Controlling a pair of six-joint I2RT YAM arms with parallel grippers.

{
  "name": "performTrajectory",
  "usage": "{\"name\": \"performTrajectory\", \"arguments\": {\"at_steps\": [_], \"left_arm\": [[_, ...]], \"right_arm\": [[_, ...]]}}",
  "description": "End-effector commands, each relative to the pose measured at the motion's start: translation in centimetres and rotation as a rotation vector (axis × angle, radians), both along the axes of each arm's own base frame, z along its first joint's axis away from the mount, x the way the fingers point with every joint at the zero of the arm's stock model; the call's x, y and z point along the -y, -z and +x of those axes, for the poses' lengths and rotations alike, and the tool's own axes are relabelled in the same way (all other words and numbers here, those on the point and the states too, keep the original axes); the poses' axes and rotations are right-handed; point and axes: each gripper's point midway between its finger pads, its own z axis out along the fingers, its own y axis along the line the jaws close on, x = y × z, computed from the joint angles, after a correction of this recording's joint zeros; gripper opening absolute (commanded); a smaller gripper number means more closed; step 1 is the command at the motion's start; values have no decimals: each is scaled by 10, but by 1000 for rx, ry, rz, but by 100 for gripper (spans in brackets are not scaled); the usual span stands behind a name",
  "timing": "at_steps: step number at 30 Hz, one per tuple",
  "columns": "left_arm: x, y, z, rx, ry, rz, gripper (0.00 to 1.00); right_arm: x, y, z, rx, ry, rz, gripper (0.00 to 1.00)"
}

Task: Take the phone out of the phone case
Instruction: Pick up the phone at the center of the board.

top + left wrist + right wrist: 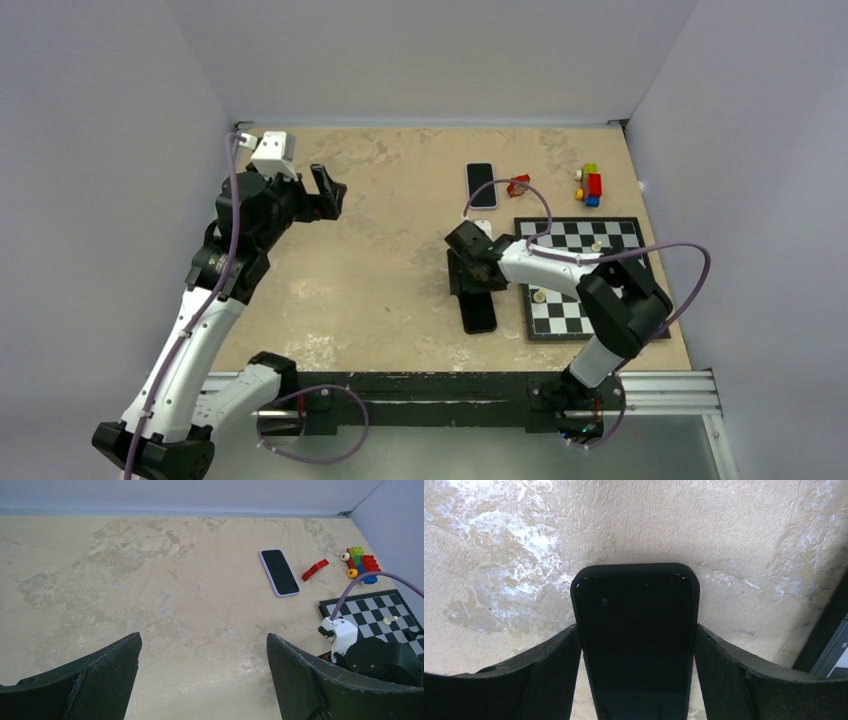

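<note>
A black phone in a black case (636,600) lies flat on the tan table (380,260), its screen up; it also shows in the top view (479,308). My right gripper (636,632) is low over it, one finger against each long side of the case. Its fingers (468,262) cover the phone's far end in the top view. My left gripper (328,190) is open and empty, held above the table's back left. In the left wrist view its jaws (203,637) stand wide apart over bare table.
A second phone in a pale lilac case (481,184) lies at the back centre, with a small red piece (518,185) beside it. Coloured toy bricks (590,185) sit at the back right. A chessboard (585,275) lies just right of the right gripper.
</note>
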Motion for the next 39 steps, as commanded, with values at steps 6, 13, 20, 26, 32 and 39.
{"name": "performTrajectory", "arguments": {"at_steps": [6,13,20,26,32,39], "left_arm": [[25,-13,2,-10,107,-76,97],[42,-1,6,-78,180,-98,94],[53,7,9,-119,231,-115,91],[73,14,8,-162,329,-163,83],[96,20,5,-206,443,-210,67],[126,36,-1,-263,543,-270,66]], "right_arm": [[-10,-22,16,127,33,91,24],[-30,-57,26,204,19,226,0],[-36,-99,39,306,52,350,0],[-35,-135,53,360,68,552,0],[-32,-154,63,370,78,660,0],[-35,-193,73,350,126,843,0]]}}
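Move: The phone in its case lies flat, already pinched across its long sides by the right fingers, with its middle about 3 cm back of that hand and nearly level with it. The chessboard's middle is roughly 26 cm to the hand's right and 2 cm ahead. The smaller phone lies some 25 cm ahead and 1 cm right. From the empty left hand, the cased phone is about 30 cm right, 8 cm back and 31 cm below. The cased phone goes up with the right hand, which keeps its pinch on the long sides, rises about 12.5 cm, then also drifts some 5 cm forward, and rolls roughly 35 degrees so its fingers swing from pointing down towards the left. Meanwhile the left hand moves right about 10 cm and down 5 towards the phone, turning clockwise and tipping down while its empty fingers close about a third. ##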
